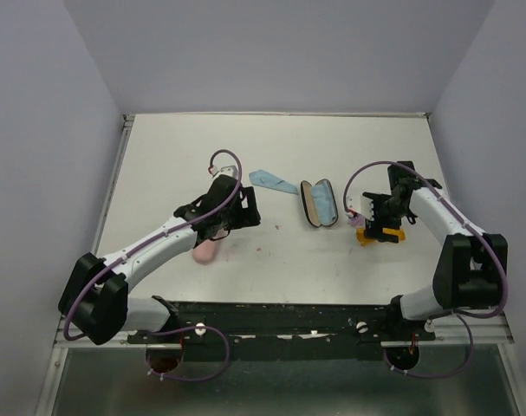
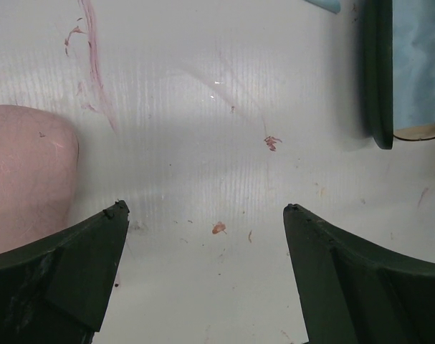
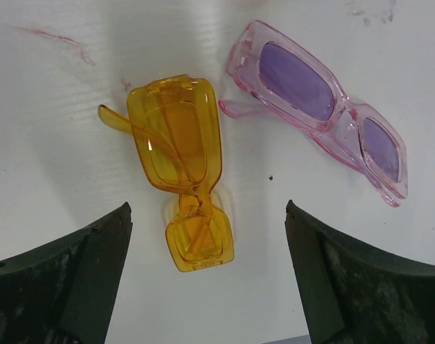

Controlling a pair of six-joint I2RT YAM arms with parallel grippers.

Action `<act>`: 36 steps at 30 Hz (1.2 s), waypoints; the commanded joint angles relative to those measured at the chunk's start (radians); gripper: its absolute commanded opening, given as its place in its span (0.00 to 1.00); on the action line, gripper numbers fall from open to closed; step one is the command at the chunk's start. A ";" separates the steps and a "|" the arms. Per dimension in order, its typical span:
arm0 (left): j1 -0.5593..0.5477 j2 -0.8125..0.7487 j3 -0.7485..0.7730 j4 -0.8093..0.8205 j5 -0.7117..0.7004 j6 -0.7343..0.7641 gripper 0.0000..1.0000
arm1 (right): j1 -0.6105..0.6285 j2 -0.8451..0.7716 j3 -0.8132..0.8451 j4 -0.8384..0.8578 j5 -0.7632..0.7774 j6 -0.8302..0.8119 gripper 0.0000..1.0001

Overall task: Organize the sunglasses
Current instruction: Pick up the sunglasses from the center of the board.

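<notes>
Two pairs of sunglasses lie on the white table at the right. The orange pair (image 3: 181, 161) is folded, with its lower lens between my right gripper's open fingers; it also shows under that arm (image 1: 381, 235). The pink-purple pair (image 3: 321, 107) lies just behind the orange pair without touching it, and only a sliver of it (image 1: 357, 220) peeks out overhead. My right gripper (image 3: 206, 206) hovers over them, open and holding nothing. My left gripper (image 2: 205, 208) is open over bare table, between the pink case and the black case.
A shut pink case (image 2: 27, 172) (image 1: 204, 251) lies beside the left fingers. An open black case (image 1: 308, 201) at centre holds a light blue cloth (image 2: 418, 64). Another blue cloth (image 1: 272, 182) lies to the left of it. Walls enclose the table.
</notes>
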 commanded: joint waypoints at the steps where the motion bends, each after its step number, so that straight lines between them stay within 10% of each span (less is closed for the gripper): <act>1: -0.008 0.007 0.020 -0.020 -0.035 -0.022 0.99 | -0.037 0.053 -0.020 0.076 0.026 -0.011 0.94; 11: -0.028 0.057 0.077 -0.066 -0.063 -0.029 0.99 | -0.054 0.157 -0.089 0.221 0.090 -0.014 0.89; 17: -0.045 0.126 0.144 -0.075 -0.051 -0.026 0.99 | -0.057 0.191 -0.095 0.222 0.104 -0.014 0.60; 36: -0.063 0.163 0.175 -0.032 -0.014 -0.025 0.99 | -0.058 -0.055 -0.121 0.006 -0.077 -0.137 0.20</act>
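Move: The yellow sunglasses lie almost beneath the right gripper: their middle is about 5 cm down, 2 cm to its right and 1 cm ahead. From that gripper, the pink sunglasses are some 10 cm ahead and 3 cm left, and the open glasses case is about 11 cm ahead and 15 cm left, both about 5 cm down. From the left gripper, the yellow sunglasses lie roughly 34 cm right, about level fore and aft, and 9 cm lower. Lower the open right gripper about 5 cm onto the yellow sunglasses, sliding it some 3 cm right, and close the fingers to pinch them around the bridge. Then, holding them, draw back about 2 cm with a slight rise. Meanwhile ease the left gripper, still open, some 3.5 cm right and a little forward, towards the glasses case. ##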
